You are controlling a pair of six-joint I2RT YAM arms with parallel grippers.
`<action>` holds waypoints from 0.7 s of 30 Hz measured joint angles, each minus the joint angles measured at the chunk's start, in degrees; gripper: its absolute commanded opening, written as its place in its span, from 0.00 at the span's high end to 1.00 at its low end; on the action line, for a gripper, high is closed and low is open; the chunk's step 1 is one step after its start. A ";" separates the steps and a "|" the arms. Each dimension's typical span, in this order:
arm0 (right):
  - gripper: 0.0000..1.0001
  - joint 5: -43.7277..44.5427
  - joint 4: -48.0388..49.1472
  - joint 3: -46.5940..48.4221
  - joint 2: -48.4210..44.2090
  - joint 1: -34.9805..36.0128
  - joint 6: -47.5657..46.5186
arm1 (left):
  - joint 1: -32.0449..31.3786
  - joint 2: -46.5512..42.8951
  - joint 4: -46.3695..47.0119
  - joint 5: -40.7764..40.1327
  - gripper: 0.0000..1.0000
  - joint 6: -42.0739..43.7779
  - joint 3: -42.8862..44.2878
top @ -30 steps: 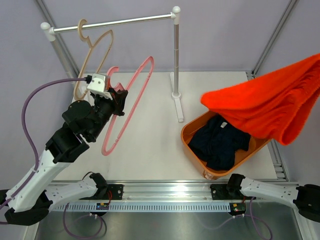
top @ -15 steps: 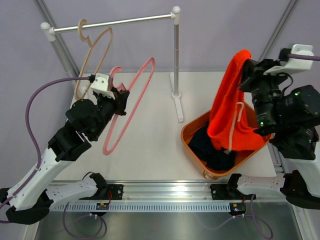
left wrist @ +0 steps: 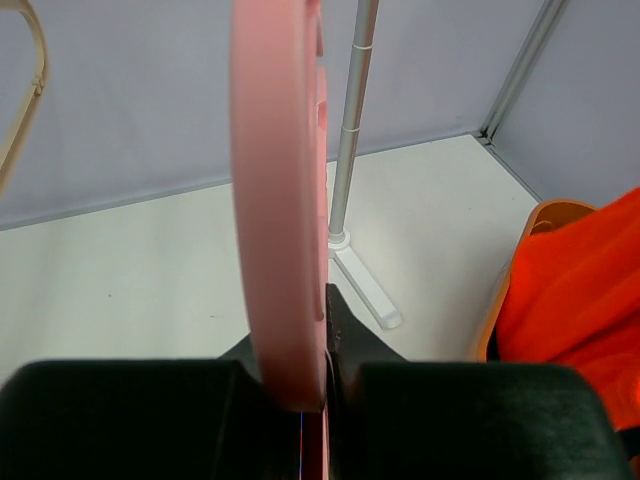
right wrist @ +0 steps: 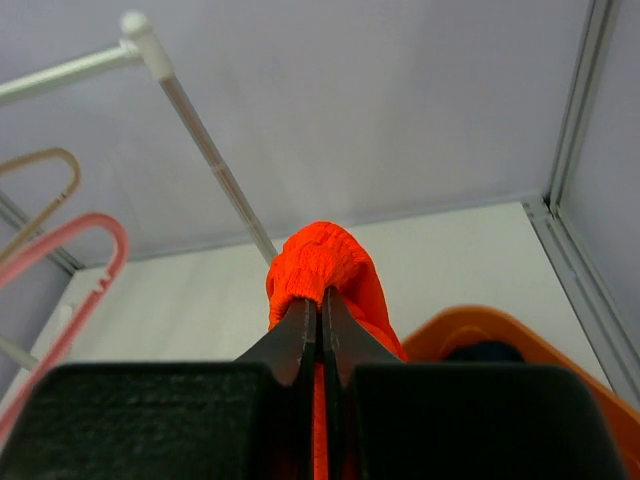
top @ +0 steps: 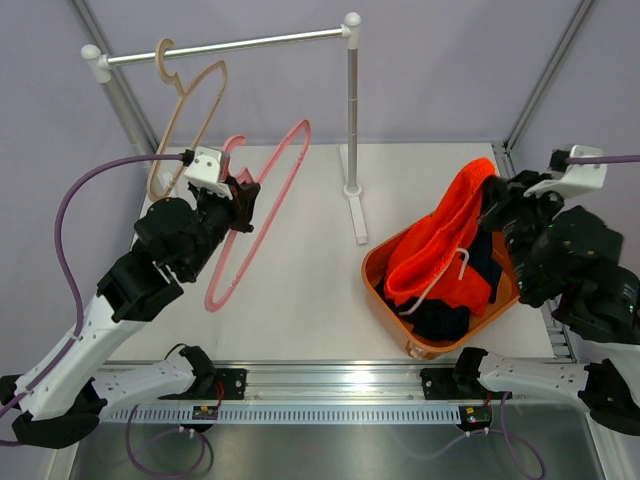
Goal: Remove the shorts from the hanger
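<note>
My right gripper [top: 493,190] [right wrist: 320,297] is shut on a bunched fold of the orange shorts [top: 440,245] [right wrist: 318,262]. They hang from it into the orange basket [top: 385,290], their white drawstring [top: 447,272] showing. The dark navy shorts [top: 440,320] lie in that basket underneath. The left gripper [top: 243,195] [left wrist: 322,300] is shut on a bare pink hanger [top: 262,205] [left wrist: 278,200], held tilted above the table. A tan hanger [top: 190,110] hangs empty on the rack's rod [top: 225,45].
The clothes rack's upright [top: 352,110] and foot [top: 356,215] stand between the two arms, close to the basket's far left rim. Metal frame posts [top: 545,75] rise at the back corners. A rail [top: 330,385] runs along the near edge.
The right arm has swung the orange shorts down from high above into the basket, and the cloth now rests partly inside. The left arm and pink hanger barely moved.
</note>
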 measured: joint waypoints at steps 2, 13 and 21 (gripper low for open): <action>0.96 1.07 -5.46 -5.31 -2.45 -0.04 7.26 | 0.00 0.24 -0.48 0.00 1.00 0.00 0.02; 0.49 -7.52 -27.85 -32.50 -5.77 -0.68 38.82 | 0.00 6.01 -4.09 -0.28 1.00 0.28 3.04; 0.20 -8.92 -27.45 -25.70 -5.42 -0.74 37.75 | 3.52 17.00 -11.47 0.61 1.00 -0.35 14.97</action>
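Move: The right hand holds the orange shorts high above the orange basket, whose middle lies about 3 cm ahead, 4 cm right and 40 cm below; the navy shorts are inside at about that spot. The rack's right post stands some 25 cm ahead and 18 cm left of that hand. From the left hand, gripping the pink hanger, the rack bar is roughly 20 cm straight ahead and 18 cm above. Right sinks about 25 cm towards the basket, tipping down, and releases the shorts; left carries the hanger forward. ##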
